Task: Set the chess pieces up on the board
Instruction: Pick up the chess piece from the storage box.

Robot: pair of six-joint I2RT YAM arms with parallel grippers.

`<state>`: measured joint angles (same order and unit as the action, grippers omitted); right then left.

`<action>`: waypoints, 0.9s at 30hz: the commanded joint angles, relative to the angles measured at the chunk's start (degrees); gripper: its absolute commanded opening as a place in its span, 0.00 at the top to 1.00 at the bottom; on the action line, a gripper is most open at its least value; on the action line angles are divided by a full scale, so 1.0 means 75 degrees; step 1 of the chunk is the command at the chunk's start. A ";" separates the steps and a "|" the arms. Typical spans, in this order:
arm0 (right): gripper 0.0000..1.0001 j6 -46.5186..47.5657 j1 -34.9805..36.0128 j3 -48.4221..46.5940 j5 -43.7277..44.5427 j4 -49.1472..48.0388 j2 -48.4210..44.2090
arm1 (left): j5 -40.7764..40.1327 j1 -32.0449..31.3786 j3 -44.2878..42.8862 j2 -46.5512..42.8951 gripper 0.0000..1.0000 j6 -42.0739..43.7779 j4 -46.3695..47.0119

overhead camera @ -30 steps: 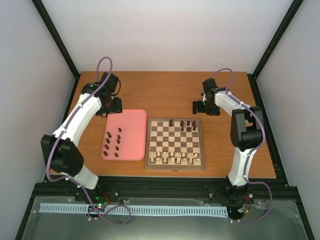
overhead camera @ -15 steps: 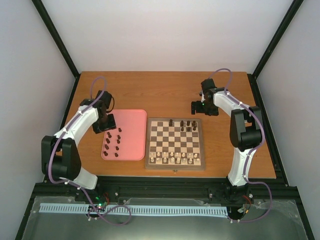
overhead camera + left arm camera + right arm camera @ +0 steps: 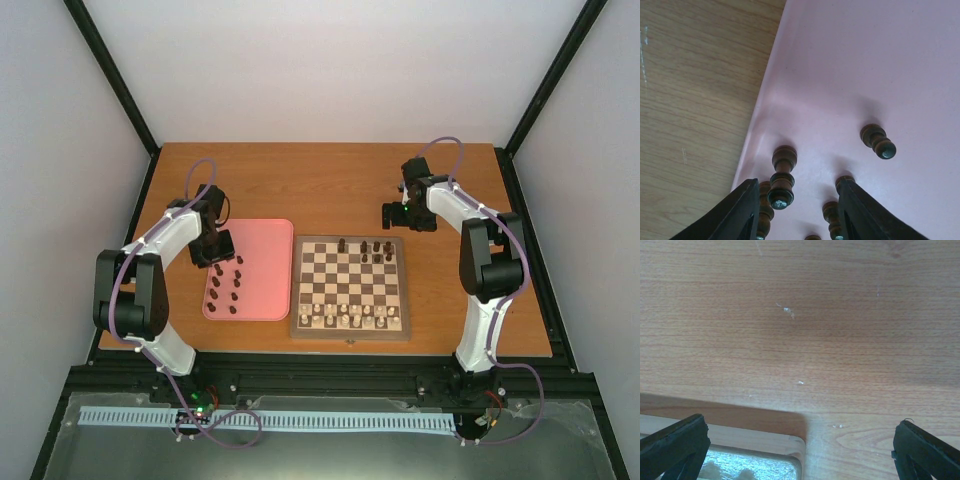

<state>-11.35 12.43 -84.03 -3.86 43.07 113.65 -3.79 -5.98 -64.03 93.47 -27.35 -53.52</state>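
Observation:
Several dark chess pieces (image 3: 236,283) stand on the pink tray (image 3: 270,262); several more (image 3: 377,247) stand on the far rows of the board (image 3: 350,283). My left gripper (image 3: 213,246) is open low over the tray's far left corner. In the left wrist view its fingers (image 3: 742,212) straddle one upright dark piece (image 3: 781,176), without touching it. Other dark pieces (image 3: 878,141) stand around it. My right gripper (image 3: 404,215) is open and empty over bare table just beyond the board's far right corner (image 3: 785,442).
Pale cream pieces (image 3: 345,318) fill the board's near rows. The tray's left rim (image 3: 757,130) borders the wooden table (image 3: 695,100). Black frame posts and white walls enclose the table.
My left gripper has moved from beyond the tray's far edge toward me and down over the dark pieces on the tray. The right gripper has barely shifted.

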 commanded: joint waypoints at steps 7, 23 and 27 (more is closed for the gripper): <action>0.00 0.0095 0.0053 -0.0134 0.0117 0.0023 0.0172 | 0.0163 0.0245 0.0236 0.0246 0.58 0.0152 0.0319; 0.00 0.0131 0.0048 -0.0105 0.0267 0.0046 0.0171 | 0.0455 0.0406 0.0040 0.0763 0.73 0.0190 0.0565; 0.00 0.0131 0.0053 -0.0094 0.0292 0.0047 0.0174 | 0.0412 0.0404 -0.0111 0.0837 0.80 0.0222 0.0508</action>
<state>-11.29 12.43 -84.03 -2.90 43.11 113.67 -0.99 -3.42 -62.15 99.13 -26.26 -50.35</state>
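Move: The left hand hangs over the storage box's near-left part, with the front piece of the left column about 5 cm below it, some 1 cm to its left and about level fore and aft. The next piece of that column stands about 3 cm back and 2 cm left of the hand. In the right column, one piece is about 2 cm ahead and 4 cm right, another 2 cm back and 4 cm right. From the idle right hand, the front piece lies roughly 48 cm left, 12 cm back and 4 cm down. The left hand sinks about 3.5 cm, fingers pointing down, onto the front piece of the left column, easing up to 1 cm left early on to centre over it and tilting only some 5 degrees. As it goes down its half-open fingers close to roughly half their starting gap, quicker towards the end, until one stands close on either side of the piece; whether the pads already touch can't be seen. ##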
